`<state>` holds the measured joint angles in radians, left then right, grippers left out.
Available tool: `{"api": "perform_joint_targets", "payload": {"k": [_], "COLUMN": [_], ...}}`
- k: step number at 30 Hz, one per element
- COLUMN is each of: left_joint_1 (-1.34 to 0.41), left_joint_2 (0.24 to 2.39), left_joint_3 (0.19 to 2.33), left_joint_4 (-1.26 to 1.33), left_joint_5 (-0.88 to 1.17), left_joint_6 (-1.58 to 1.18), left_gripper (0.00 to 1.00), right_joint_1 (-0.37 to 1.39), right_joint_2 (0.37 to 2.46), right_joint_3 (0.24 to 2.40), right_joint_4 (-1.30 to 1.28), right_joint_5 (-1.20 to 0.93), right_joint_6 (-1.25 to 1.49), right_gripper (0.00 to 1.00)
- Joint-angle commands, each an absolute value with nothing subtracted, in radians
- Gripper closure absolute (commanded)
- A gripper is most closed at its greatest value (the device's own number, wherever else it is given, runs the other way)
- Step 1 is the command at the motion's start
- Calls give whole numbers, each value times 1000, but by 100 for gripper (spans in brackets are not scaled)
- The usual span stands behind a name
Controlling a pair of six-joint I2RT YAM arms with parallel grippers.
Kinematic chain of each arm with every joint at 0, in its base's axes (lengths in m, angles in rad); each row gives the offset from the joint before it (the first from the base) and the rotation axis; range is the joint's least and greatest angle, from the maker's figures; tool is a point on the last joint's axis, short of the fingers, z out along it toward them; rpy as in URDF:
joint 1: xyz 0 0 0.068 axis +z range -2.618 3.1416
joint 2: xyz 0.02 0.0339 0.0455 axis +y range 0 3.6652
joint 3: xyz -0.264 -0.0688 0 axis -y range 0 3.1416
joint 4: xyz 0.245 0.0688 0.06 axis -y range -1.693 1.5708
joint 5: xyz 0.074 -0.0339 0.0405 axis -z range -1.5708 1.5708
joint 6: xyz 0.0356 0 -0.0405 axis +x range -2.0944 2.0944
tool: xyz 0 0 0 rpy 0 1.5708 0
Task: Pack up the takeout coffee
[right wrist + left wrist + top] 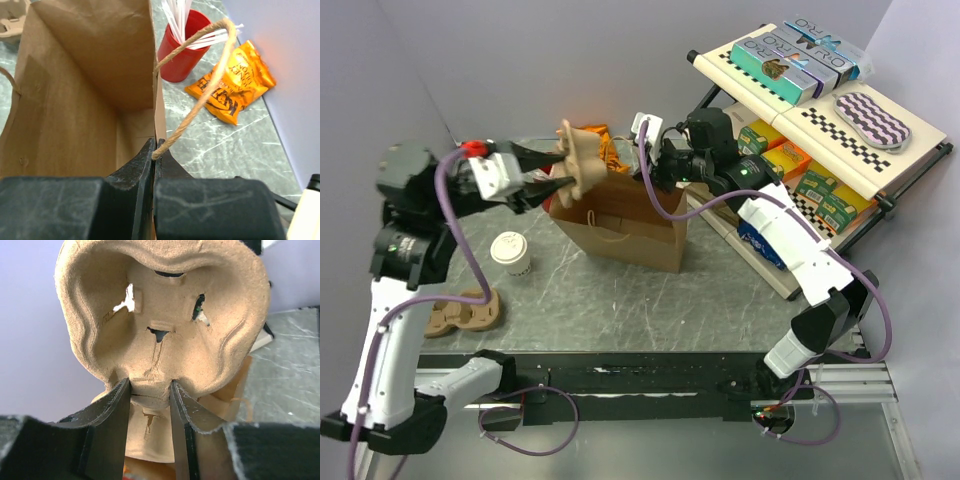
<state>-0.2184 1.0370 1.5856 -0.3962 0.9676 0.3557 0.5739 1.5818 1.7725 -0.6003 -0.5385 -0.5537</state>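
Observation:
The takeout coffee [510, 253], a small white cup with a domed lid, stands on the table left of the brown paper bag [620, 225]. My left gripper [552, 172] is shut on a brown pulp cup carrier [579, 163] and holds it in the air over the bag's left rim; the carrier fills the left wrist view [165, 320]. My right gripper [650, 170] is shut on the bag's rim on the far side. The right wrist view looks down into the open bag [85, 100], with the twine handle [200, 95] looping beside my fingers [142, 165].
A second pulp carrier [465, 312] lies at the table's left front. A red cup with white sticks [182, 47] and an orange snack packet [232, 82] lie behind the bag. A rack of boxed goods [820, 120] stands at the right.

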Motion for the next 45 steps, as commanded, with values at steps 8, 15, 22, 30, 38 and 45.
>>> {"api": "perform_joint_targets", "payload": {"k": [8,15,22,30,38,45], "left_joint_1": [-494,-531,-557,-581,-595,-614], "left_joint_2": [1046,1072,1135,1109,1118,1153], "left_joint_3": [1417,1399,1505,1388,1362,1359], "left_joint_4": [-361,-368,-437,-440,-502,-551], "left_joint_5": [732,700,698,681,634,542], "left_joint_6": [584,664,704,773,848,911], "left_gripper": [99,99,99,99,99,99], "right_joint_1": [584,584,586,583,583,584], "right_joint_2": [1471,1454,1454,1448,1448,1427], "right_joint_3": [1727,1703,1680,1678,1689,1666], "right_joint_4": [-584,-577,-558,-552,-557,-574], "right_joint_5": [-546,-566,-557,-551,-557,-600], "right_joint_6": [-492,-506,-488,-486,-508,-557], "right_gripper": [100,100,100,100,100,100]}}
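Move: The mouth of the paper bag lies about 10 cm ahead of the left hand, 11 to its right and 18 below. The coffee cup stands some 7 cm ahead, 13 left and 44 below; the red straw cup about 26 ahead, 4 left, 43 below; the orange snack bag 30 ahead, 3 right, 48 below. From the right hand, the mouth is roughly 3 cm back, 6 left and 3 lower. Left hand lowers the still-pinched cup holder about 14 cm, and rightward, towards the bag the right keeps holding. ##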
